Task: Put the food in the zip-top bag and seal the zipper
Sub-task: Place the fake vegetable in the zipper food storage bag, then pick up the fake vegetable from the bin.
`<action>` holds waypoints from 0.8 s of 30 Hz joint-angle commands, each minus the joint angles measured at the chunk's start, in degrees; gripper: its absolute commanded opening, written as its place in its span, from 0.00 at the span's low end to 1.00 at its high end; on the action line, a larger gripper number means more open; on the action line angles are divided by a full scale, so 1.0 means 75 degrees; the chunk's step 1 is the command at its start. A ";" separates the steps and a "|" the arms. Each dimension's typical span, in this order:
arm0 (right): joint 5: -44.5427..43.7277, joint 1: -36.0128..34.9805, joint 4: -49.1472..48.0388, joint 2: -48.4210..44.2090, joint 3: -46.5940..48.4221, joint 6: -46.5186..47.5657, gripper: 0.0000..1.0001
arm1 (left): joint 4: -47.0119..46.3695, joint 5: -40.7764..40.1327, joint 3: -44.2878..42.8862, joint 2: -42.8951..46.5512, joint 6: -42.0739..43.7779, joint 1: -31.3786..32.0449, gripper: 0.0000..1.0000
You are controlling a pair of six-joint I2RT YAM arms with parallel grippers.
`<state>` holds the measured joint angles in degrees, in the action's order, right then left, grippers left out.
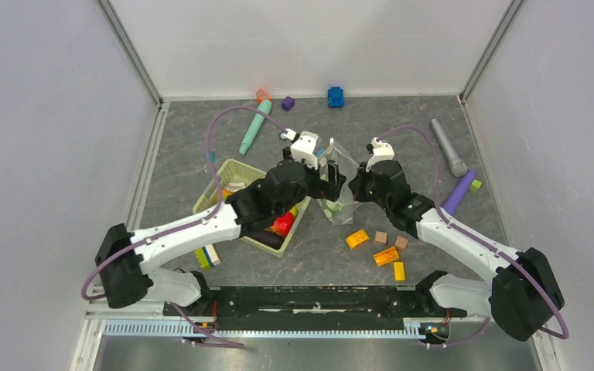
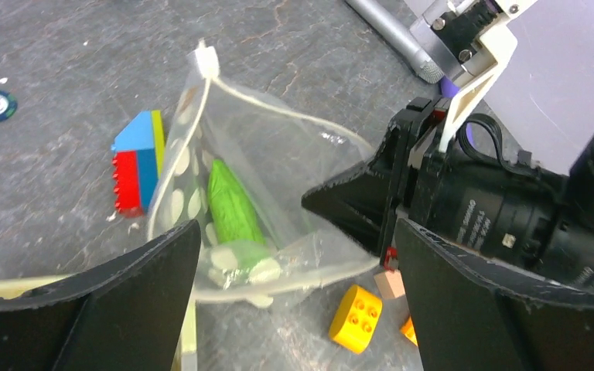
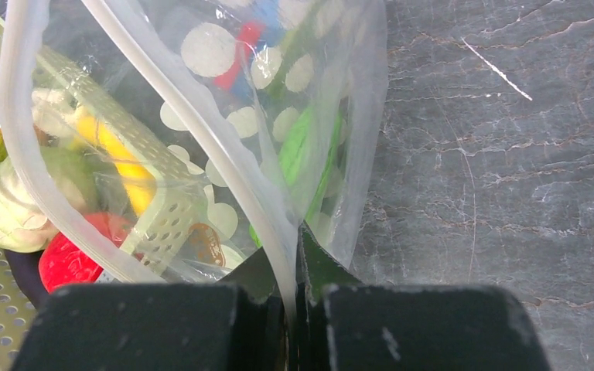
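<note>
The zip-top bag (image 1: 339, 182), clear with white dots, hangs upright between the two grippers. My right gripper (image 3: 295, 232) is shut on the zipper (image 3: 224, 154) at the bag's rim. A green cucumber (image 2: 232, 205) lies inside the bag (image 2: 278, 154). My left gripper (image 2: 295, 232) is open wide, its fingers (image 2: 124, 301) above the bag's open mouth with nothing held. More food sits in the pale green basket (image 1: 232, 171): a red tomato (image 3: 69, 259), a pale cabbage (image 3: 8, 205) and a dark eggplant (image 1: 267, 236).
Orange and yellow blocks (image 1: 386, 256) and a yellow block (image 2: 356, 308) lie near the bag. A blue-red block (image 2: 138, 162) lies behind it. A teal stick (image 1: 254, 127), a grey stick (image 1: 448, 147), a purple stick (image 1: 458, 193) and a blue block (image 1: 336, 97) lie farther back.
</note>
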<state>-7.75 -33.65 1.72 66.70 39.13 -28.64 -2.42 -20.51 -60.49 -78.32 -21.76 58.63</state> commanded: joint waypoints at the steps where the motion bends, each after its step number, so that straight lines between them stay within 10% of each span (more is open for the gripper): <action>1: -0.0307 -0.0025 -0.0352 0.0067 -0.0064 0.0106 0.05 | 0.1423 -0.0529 0.0273 0.0933 -0.0894 0.0022 1.00; 16: -0.0274 -0.0019 -0.0580 0.0398 -0.0155 0.0405 0.05 | 0.6018 -0.2543 0.1221 0.2794 -0.3928 -0.0388 1.00; 24: -0.0249 -0.0025 -0.0680 0.0399 -0.0263 0.0468 0.05 | 0.6263 -0.2308 0.2076 0.3213 -0.4625 -0.1307 1.00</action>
<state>-9.21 -33.65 -0.82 69.49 37.67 -26.09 42.76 -36.42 -47.70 -55.44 -50.37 51.81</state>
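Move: The cabbage in the basket is roughly 19 cm to the left of the empty left hand, about 4 cm nearer the base and some 19 cm below. The banana lies about 6 cm right of the cabbage and 3 cm farther out, the red fruit about 6 cm right and 4 cm nearer, and the eggplant 7 cm straight back from it. From the right hand the cabbage is some 29 cm left, 7 cm back and 9 cm lower. The basket of remaining vegetables, above all the cabbage, is what the left hand swings back to, leaving the bag's mouth: about 20 cm left, sinking some 9 cm and drawing back a little, with fingers staying wide open. On the way its wrist turns counter-clockwise by some 35 degrees and tips farther down. The right hand keeps pinching the bag's edge and lowers it about 2 cm. ##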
